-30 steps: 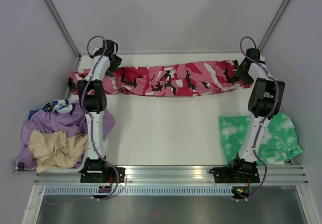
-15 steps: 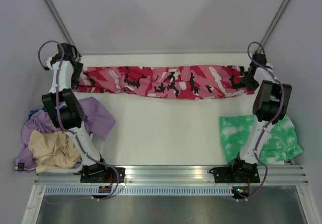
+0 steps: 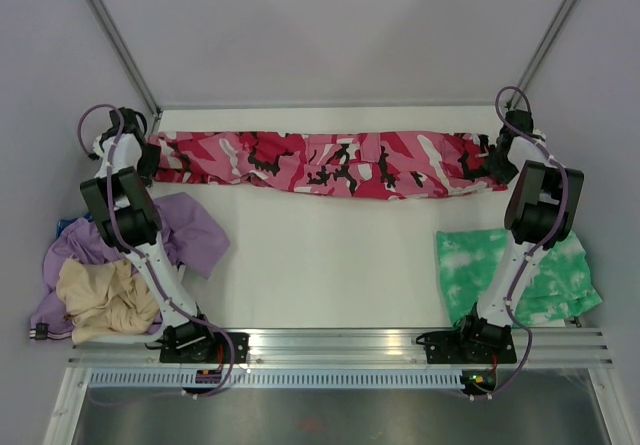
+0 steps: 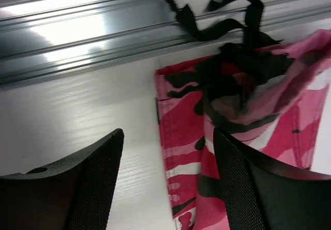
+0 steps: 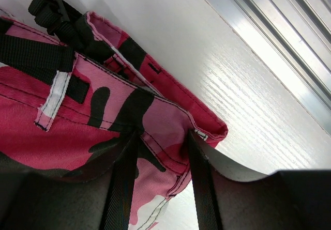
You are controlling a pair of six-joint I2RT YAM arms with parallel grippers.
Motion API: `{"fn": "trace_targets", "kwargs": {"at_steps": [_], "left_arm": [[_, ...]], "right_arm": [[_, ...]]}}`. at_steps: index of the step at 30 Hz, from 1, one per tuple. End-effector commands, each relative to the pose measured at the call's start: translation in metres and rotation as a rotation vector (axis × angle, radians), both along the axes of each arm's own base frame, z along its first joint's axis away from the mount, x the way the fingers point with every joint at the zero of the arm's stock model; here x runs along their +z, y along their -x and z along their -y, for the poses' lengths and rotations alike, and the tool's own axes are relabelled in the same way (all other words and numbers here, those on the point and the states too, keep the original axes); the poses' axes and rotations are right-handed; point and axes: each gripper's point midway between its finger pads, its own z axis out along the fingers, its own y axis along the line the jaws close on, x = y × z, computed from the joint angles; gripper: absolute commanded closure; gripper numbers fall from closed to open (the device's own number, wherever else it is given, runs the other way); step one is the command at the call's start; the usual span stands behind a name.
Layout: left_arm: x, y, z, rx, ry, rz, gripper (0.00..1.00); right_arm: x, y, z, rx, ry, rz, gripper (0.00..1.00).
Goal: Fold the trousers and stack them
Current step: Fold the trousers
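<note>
The trousers (image 3: 330, 162), in pink, red, white and black camouflage, lie stretched in a long band along the far edge of the table (image 3: 330, 255). My left gripper (image 3: 143, 157) is at their left end. In the left wrist view it stands open (image 4: 168, 183): the cloth's hem (image 4: 191, 137) runs between the fingers, with the right finger over the fabric. My right gripper (image 3: 497, 155) is at the right end. In the right wrist view it is closing (image 5: 161, 183) on a bunched corner of the trousers (image 5: 77, 132) near the black straps (image 5: 36, 54).
A pile of lilac and beige clothes (image 3: 110, 265) sits at the left table edge beside the left arm. A green-and-white tie-dye garment (image 3: 540, 265) lies at the right, under the right arm. Metal rails (image 4: 77, 39) (image 5: 289, 39) border the table just beyond both grippers.
The left arm has swung out to the far left end of the trousers. The right arm shifted right and its jaws narrowed on the cloth. The trousers now lie straighter.
</note>
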Motion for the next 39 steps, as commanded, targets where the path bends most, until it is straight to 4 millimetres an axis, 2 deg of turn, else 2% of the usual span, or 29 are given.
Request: {"fn": "trace_targets", "kwargs": {"at_steps": [1, 6, 11, 13, 15, 16, 18, 19, 20, 22, 23, 25, 26, 28, 29, 30, 35, 38, 39], "left_arm": [[0.012, -0.038, -0.004, -0.111, -0.036, 0.133, 0.25], [0.007, -0.059, -0.007, -0.191, -0.061, 0.184, 0.27], [-0.007, -0.07, -0.005, -0.209, -0.044, 0.21, 0.3], [-0.011, -0.072, -0.006, -0.21, -0.044, 0.212, 0.35], [-0.011, -0.074, -0.007, -0.211, -0.055, 0.219, 0.43], [-0.012, -0.074, -0.008, -0.208, -0.061, 0.219, 0.55], [-0.006, -0.074, -0.014, -0.196, -0.087, 0.224, 0.64], [-0.003, -0.076, -0.015, -0.199, -0.099, 0.232, 0.72], [0.004, -0.078, -0.018, -0.198, -0.112, 0.243, 0.77], [0.01, -0.08, -0.018, -0.206, -0.122, 0.254, 0.94], [0.017, -0.08, -0.019, -0.206, -0.129, 0.258, 0.98], [0.026, -0.079, -0.019, -0.208, -0.138, 0.259, 0.98], [0.026, -0.072, -0.021, -0.194, -0.142, 0.23, 0.98], [0.039, -0.061, -0.024, -0.142, -0.151, 0.205, 0.98], [0.038, -0.048, -0.026, -0.115, -0.158, 0.153, 0.98], [0.05, -0.043, -0.028, -0.105, -0.173, 0.156, 0.98], [0.064, -0.025, -0.024, -0.114, -0.198, 0.145, 0.98], [0.075, -0.049, -0.015, -0.283, -0.226, 0.253, 0.98], [0.084, -0.06, -0.015, -0.346, -0.255, 0.278, 0.94]], "right_arm": [[-0.009, 0.024, 0.014, -0.041, 0.01, -0.068, 0.51], [-0.005, 0.019, 0.012, -0.032, -0.005, -0.048, 0.51], [-0.005, 0.017, 0.008, -0.031, -0.022, -0.04, 0.52], [-0.004, 0.017, 0.008, -0.031, -0.022, -0.038, 0.52], [-0.003, 0.016, 0.008, -0.031, -0.021, -0.035, 0.52], [-0.002, 0.016, 0.009, -0.033, -0.023, -0.033, 0.52], [-0.002, 0.014, 0.008, -0.029, -0.026, -0.029, 0.52], [-0.002, 0.014, 0.007, -0.028, -0.029, -0.029, 0.52], [-0.003, 0.013, 0.006, -0.027, -0.035, -0.027, 0.52], [-0.003, 0.012, 0.006, -0.029, -0.04, -0.021, 0.52], [-0.004, 0.011, 0.005, -0.027, -0.047, -0.02, 0.52], [-0.005, 0.01, 0.004, -0.026, -0.054, -0.014, 0.52], [-0.005, 0.009, 0.002, -0.024, -0.057, -0.013, 0.52], [-0.005, 0.009, 0.002, -0.02, -0.058, -0.01, 0.52], [-0.005, 0.009, 0.002, -0.02, -0.058, -0.01, 0.53], [-0.005, 0.009, 0.002, -0.016, -0.056, -0.01, 0.52], [-0.008, 0.01, 0.001, -0.003, -0.058, -0.017, 0.53], [-0.011, 0.008, -0.001, 0.006, -0.071, -0.012, 0.52], [-0.012, 0.008, -0.002, 0.008, -0.074, -0.014, 0.52]]}}
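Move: Just ahead of the left hand lies the raised flap at the left end of the trousers, about 6 cm forward, 2 cm to its left and 3 cm lower. The black ties trail some 4 cm ahead and 8 cm to the left; the metal rail runs level with the hand, about 8 cm to its left. From the right hand, already holding the other end, that flap is roughly 90 cm left and 6 cm ahead, about level. Reaching forward over the near edge of the trousers, the left hand goes about 6 cm towards the flap, sinks some 2 cm and shuts its fingers fully at the cloth, tipping about 10 degrees more towards forward. Then, still shut, it draws back about 3 cm and rises some 6 cm. The right hand stays put, keeping its pinch on the right end. ##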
